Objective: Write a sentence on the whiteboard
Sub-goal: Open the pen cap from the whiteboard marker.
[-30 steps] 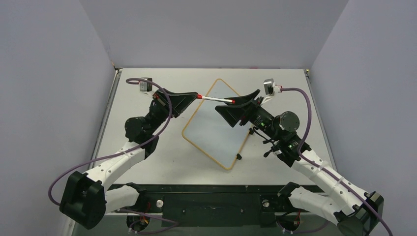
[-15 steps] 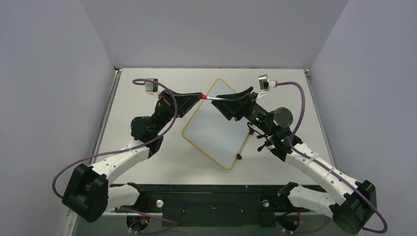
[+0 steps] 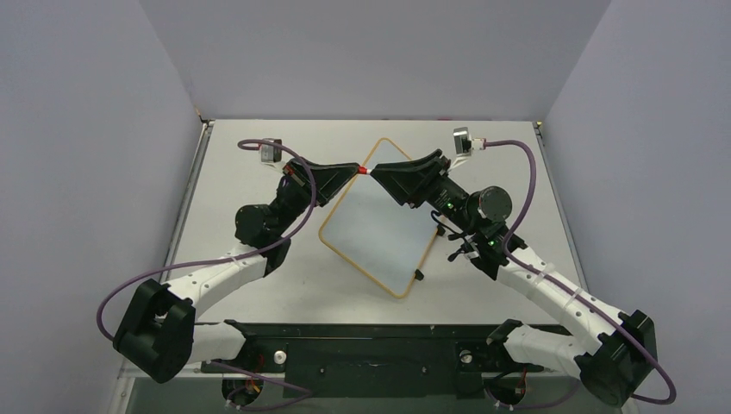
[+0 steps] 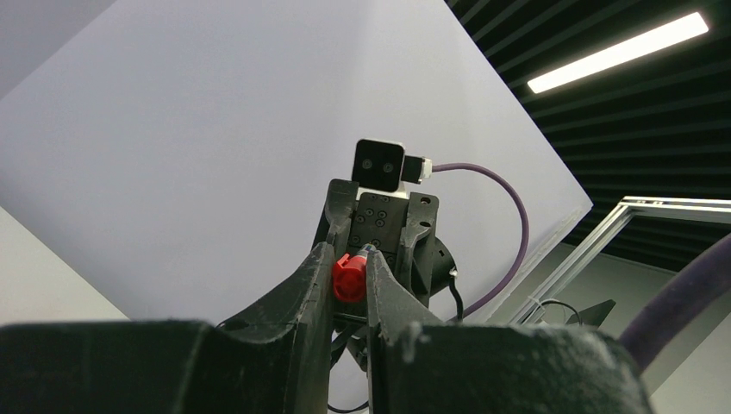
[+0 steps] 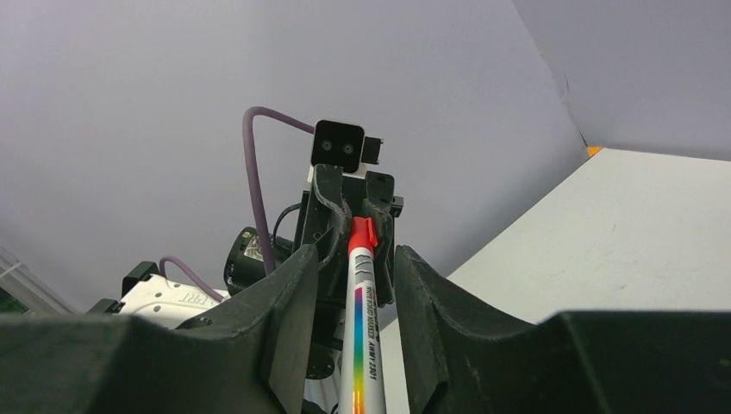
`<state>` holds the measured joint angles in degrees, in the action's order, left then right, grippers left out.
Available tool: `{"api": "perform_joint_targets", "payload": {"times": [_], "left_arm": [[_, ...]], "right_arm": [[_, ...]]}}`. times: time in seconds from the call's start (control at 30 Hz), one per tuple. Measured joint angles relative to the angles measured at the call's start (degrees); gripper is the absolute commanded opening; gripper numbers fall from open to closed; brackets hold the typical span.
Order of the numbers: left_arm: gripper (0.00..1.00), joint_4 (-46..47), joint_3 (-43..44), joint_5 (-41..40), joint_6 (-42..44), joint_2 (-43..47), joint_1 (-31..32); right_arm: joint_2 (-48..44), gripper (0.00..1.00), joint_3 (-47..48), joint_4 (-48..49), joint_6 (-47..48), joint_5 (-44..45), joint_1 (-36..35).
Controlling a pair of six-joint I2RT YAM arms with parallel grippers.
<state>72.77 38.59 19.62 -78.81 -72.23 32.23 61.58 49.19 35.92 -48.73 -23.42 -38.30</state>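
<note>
The whiteboard (image 3: 379,228), white with a thin orange frame, lies turned like a diamond at the table's middle. Above its far corner both grippers meet tip to tip. My left gripper (image 3: 355,170) is shut on the red cap (image 4: 348,278) of a marker, pinched between its fingertips. My right gripper (image 5: 355,267) faces it and surrounds the white barrel of the marker (image 5: 359,328), which has a rainbow stripe. Narrow gaps show on both sides of the barrel. In the top view only the red cap (image 3: 365,171) and a short bit of the white barrel show between the two grippers.
Two small black clips (image 3: 419,275) sit on the whiteboard's right edge. Grey walls close the table (image 3: 259,285) on three sides. Purple cables loop off both wrists. A black rail runs along the near edge between the arm bases.
My right gripper slid left along the marker until it met the left gripper, and its jaws narrowed around the barrel. The left arm shifted slightly right, still gripping the cap.
</note>
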Motion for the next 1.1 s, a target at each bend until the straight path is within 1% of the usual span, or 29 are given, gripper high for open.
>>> {"api": "perform_joint_targets", "payload": {"times": [0.1, 0.23, 0.3, 0.33, 0.37, 0.4, 0.7, 0.87, 1.1], "left_arm": [[0.00, 0.5, 0.0, -0.4, 0.1, 0.0, 0.2], [0.00, 0.7, 0.0, -0.6, 0.2, 0.0, 0.4], [0.00, 0.8, 0.0, -0.7, 0.2, 0.0, 0.5], [0.00, 0.8, 0.0, -0.8, 0.3, 0.0, 0.6], [0.00, 0.9, 0.0, -0.9, 0.3, 0.0, 0.7], [0.00, 0.8, 0.0, -0.9, 0.4, 0.0, 0.8], [0.00, 1.4, -0.9, -1.2, 2.1, 0.0, 0.8], [0.00, 1.7, -2.3, -0.7, 4.4, -0.2, 1.0], [0.00, 1.1, -3.9, 1.4, 7.8, 0.8, 0.8]], "right_arm": [[0.2, 0.32, 0.0, 0.0, -0.1, 0.0, 0.0], [0.2, 0.28, 0.0, 0.1, -0.2, 0.0, 0.0], [0.2, 0.19, 0.0, 0.1, -0.2, 0.0, 0.0], [0.2, 0.08, 0.0, 0.1, -0.2, 0.0, 0.0], [0.2, 0.03, 0.0, 0.1, -0.3, 0.0, 0.0], [0.3, 0.00, 0.0, 0.1, -0.3, -0.1, 0.0], [0.3, 0.00, 0.0, -1.5, -0.5, 0.7, 0.0], [-1.8, 0.00, 0.0, -8.0, -2.2, 4.0, -0.4], [-5.0, 0.00, 0.0, -16.1, -8.0, 6.2, -0.3]]}}
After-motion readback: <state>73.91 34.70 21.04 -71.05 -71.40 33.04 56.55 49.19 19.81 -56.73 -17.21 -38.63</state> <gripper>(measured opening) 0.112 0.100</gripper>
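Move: The marker lies crosswise between the hands, its red cap already in the left fingers, about 1 cm right of that hand point. Its middle is some 5 cm to the left hand's right, level with it, and sits right at the right hand point, between fingers still open around the barrel. From the right hand the cap is about 4 cm to the left, and the whiteboard's middle roughly 17 cm ahead, 3 cm right and 40 cm below. The marker's barrel gets pinched by the right fingers, which close while that hand holds nearly still. Then, with both grips kept, both hands sink about 2.5 cm together; the right also draws a good 1 cm to the right, away from the cap, and rolls some 15 degrees about its own pointing direction, top going forward, while the left barely shifts sideways and tilts slightly. ##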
